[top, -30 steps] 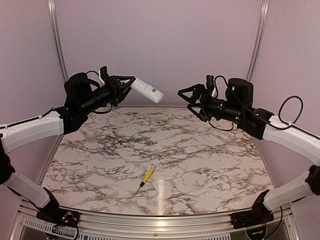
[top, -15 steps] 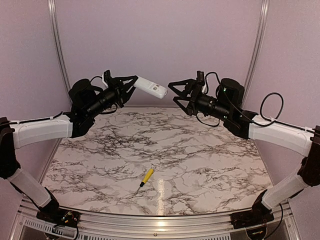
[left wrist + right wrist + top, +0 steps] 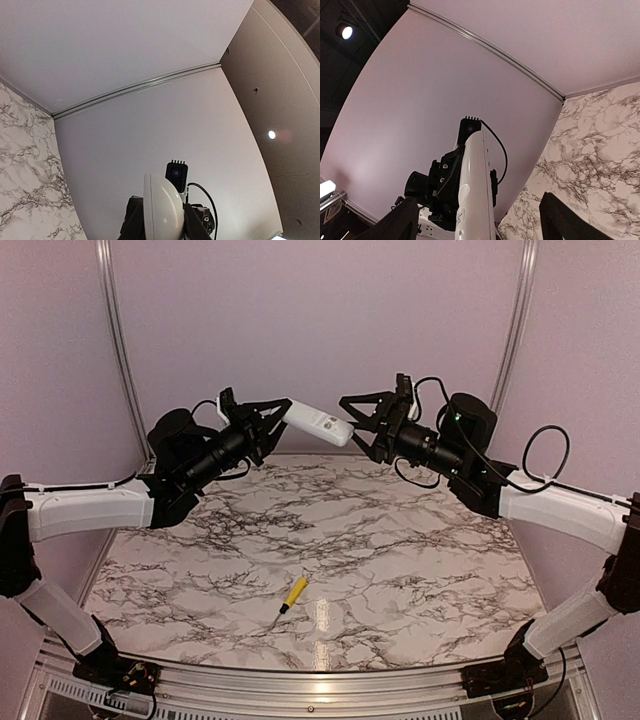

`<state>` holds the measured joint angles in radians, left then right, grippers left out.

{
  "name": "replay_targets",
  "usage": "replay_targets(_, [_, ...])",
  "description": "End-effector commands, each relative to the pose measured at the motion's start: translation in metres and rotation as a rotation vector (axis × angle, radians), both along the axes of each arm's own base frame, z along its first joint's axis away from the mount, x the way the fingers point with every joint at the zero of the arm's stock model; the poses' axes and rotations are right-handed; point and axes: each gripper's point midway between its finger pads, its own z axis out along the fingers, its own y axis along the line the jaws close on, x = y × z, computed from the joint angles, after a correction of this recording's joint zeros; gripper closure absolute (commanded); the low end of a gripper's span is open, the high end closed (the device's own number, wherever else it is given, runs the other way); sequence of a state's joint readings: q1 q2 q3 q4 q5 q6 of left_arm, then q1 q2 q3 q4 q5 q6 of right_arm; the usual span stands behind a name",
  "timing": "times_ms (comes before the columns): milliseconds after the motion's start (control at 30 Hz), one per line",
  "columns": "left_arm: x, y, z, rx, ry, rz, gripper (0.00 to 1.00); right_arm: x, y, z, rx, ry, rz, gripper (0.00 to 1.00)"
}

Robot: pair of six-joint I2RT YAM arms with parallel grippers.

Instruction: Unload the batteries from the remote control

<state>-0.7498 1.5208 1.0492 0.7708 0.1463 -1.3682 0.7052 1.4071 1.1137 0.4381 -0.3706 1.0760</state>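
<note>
My left gripper (image 3: pixel 272 414) is shut on the remote control (image 3: pixel 318 424), a slim white bar held high above the table and pointing right. In the left wrist view its rounded end (image 3: pixel 162 207) fills the gap between the dark fingers. My right gripper (image 3: pixel 354 426) faces it, open, with the remote's free end just between its spread fingertips and not touching them. From the right wrist, the remote (image 3: pixel 475 192) runs lengthwise down the middle, with wide gaps to the fingers (image 3: pixel 395 225) on both sides. The batteries are hidden.
A yellow-handled screwdriver (image 3: pixel 292 593) lies on the marble table (image 3: pixel 420 550) near the front middle. Lilac walls with metal rails (image 3: pixel 115 330) close in the back and sides.
Both arms have moved toward each other. The remote's free end now sits between the right gripper's fingers, which have narrowed a little while staying open.
</note>
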Motion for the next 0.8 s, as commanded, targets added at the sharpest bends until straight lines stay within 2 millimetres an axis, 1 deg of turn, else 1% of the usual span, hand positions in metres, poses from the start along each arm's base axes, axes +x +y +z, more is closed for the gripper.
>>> replay_targets(0, [-0.001, -0.002, 0.015, -0.080, -0.061, 0.007, 1.00, -0.009, -0.002, 0.012, 0.036, 0.006, 0.022, 0.20])
replay_targets(33, [-0.002, -0.003, 0.017, -0.082, -0.066, 0.006, 1.00, -0.011, -0.002, 0.013, 0.042, 0.008, 0.024, 0.20])
replay_targets(267, [0.001, -0.009, 0.009, -0.066, -0.073, 0.002, 1.00, -0.022, 0.004, 0.014, 0.060, 0.041, 0.052, 0.29])
replay_targets(400, [0.004, -0.013, 0.010, -0.065, -0.086, -0.005, 1.00, -0.022, 0.005, 0.006, 0.032, 0.086, 0.044, 0.35])
replay_targets(567, [0.002, -0.018, 0.008, -0.064, -0.089, -0.026, 1.00, -0.022, 0.005, 0.005, 0.032, 0.094, 0.043, 0.41])
replay_targets(767, [0.001, -0.022, 0.010, -0.066, -0.093, -0.040, 1.00, -0.019, 0.010, 0.003, 0.026, 0.108, 0.054, 0.44])
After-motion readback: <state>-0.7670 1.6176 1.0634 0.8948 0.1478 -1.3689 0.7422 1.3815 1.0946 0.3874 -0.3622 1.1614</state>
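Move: The remote is held up in the left fingers. Its middle lies about 7 cm to the left hand's right and 1 cm back, near hand height; the right gripper that it is brought to is some 14 cm to the right and 3 cm back. From the right hand, the remote's middle is about 7 cm left and 2 cm ahead, its free end only about 1 cm left, 1 cm back and slightly lower, and the left gripper about 14 cm left and 3 cm ahead. Keeping its pinch on the remote, the left hand feeds the free end about 2 cm right and 1 cm down, in between the right fingers. The right hand eases about 1.5 cm back and 1 cm down to line up, tipping some 5 degrees, while its fingers narrow from wide open to a little over half; whether they touch the remote can't be seen. ##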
